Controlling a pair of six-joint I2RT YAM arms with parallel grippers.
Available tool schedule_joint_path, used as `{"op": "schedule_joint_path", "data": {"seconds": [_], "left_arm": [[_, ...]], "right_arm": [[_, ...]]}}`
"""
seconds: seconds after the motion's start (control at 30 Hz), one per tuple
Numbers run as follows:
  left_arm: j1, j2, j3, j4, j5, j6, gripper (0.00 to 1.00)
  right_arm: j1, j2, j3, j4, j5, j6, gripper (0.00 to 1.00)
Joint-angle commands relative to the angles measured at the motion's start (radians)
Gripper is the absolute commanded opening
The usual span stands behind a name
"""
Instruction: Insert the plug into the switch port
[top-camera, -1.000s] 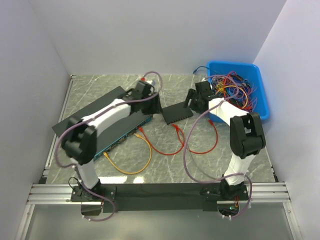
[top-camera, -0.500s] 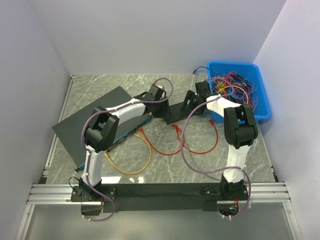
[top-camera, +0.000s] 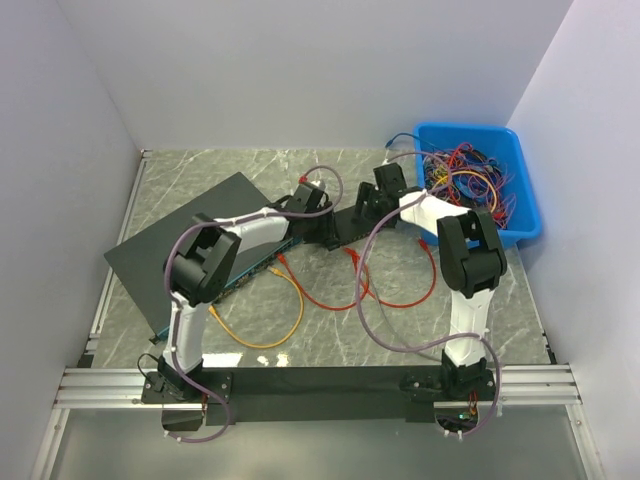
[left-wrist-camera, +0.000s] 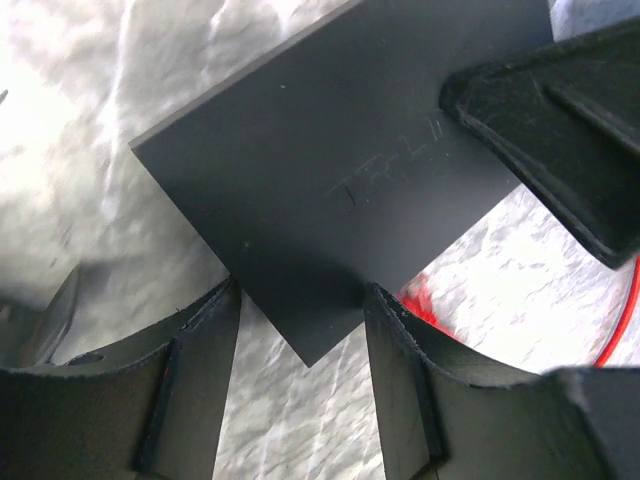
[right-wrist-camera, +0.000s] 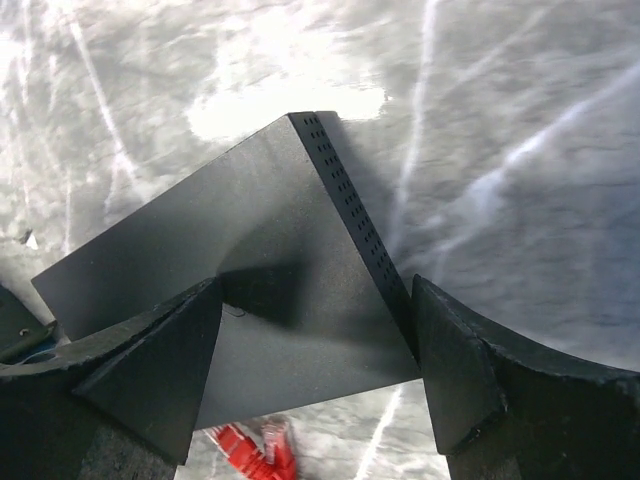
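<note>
A small black switch (top-camera: 346, 226) lies on the marble table, with both grippers at it. My left gripper (top-camera: 325, 228) is open, and one corner of the switch (left-wrist-camera: 330, 170) pokes between its fingers (left-wrist-camera: 200, 350). My right gripper (top-camera: 367, 210) is open wide over the opposite end. Its fingers straddle the switch (right-wrist-camera: 270, 260), the right finger (right-wrist-camera: 450, 370) against the vented side. The red plug (right-wrist-camera: 250, 445) lies on the table just beyond the switch's near edge, at the end of the red cable (top-camera: 400, 300). The switch's ports are hidden.
A long flat black unit (top-camera: 185, 230) with a blue front lies at the left, an orange cable (top-camera: 270, 340) looping before it. A blue bin (top-camera: 525, 190) full of tangled cables stands at the back right. White walls enclose the table on three sides.
My left arm has swung right from the long black unit to the small switch. The right gripper has shifted a little left over the switch's far end.
</note>
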Motion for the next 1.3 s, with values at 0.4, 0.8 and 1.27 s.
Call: {"op": "schedule_joint_path", "data": {"seconds": [0.4,0.8,1.27], "left_arm": [[-0.193,-0.259,-0.389,0.174,-0.041,-0.126,0.56],[-0.236,-0.419,-0.505,0.151,-0.1,-0.166,0.56],[-0.231,-0.466,-0.48,0.074,-0.192,-0.132,0.57]], "right_arm": [[0.244,-0.045,-0.147,-0.02,-0.029,0.035,0.8],[0.298,-0.162,-0.199,-0.073,0.147,0.015,0.81],[0.296,-0.524,-0.374,-0.153,0.396,0.003,0.86]]}}
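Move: The small switch lies flat between my hands. Its middle is about 3 cm ahead and 6 cm right of my left hand, whose fingers straddle its back-left corner, and some 5 cm left and 1 cm back of my right. From my left hand, two red plugs lie about 4 cm back and 5 cm right, another red plug 5 cm back and 13 cm left. The big switch's middle is some 34 cm left, 3 cm back. I keep my right finger against the small switch's right end and push it left and back, low over the table. Meanwhile my left hand draws back level about 14 cm off its corner, jaws still half open, then nearly stops. After about 10 cm back my right hand lifts clear, some 7 cm up and slightly right, still open. ##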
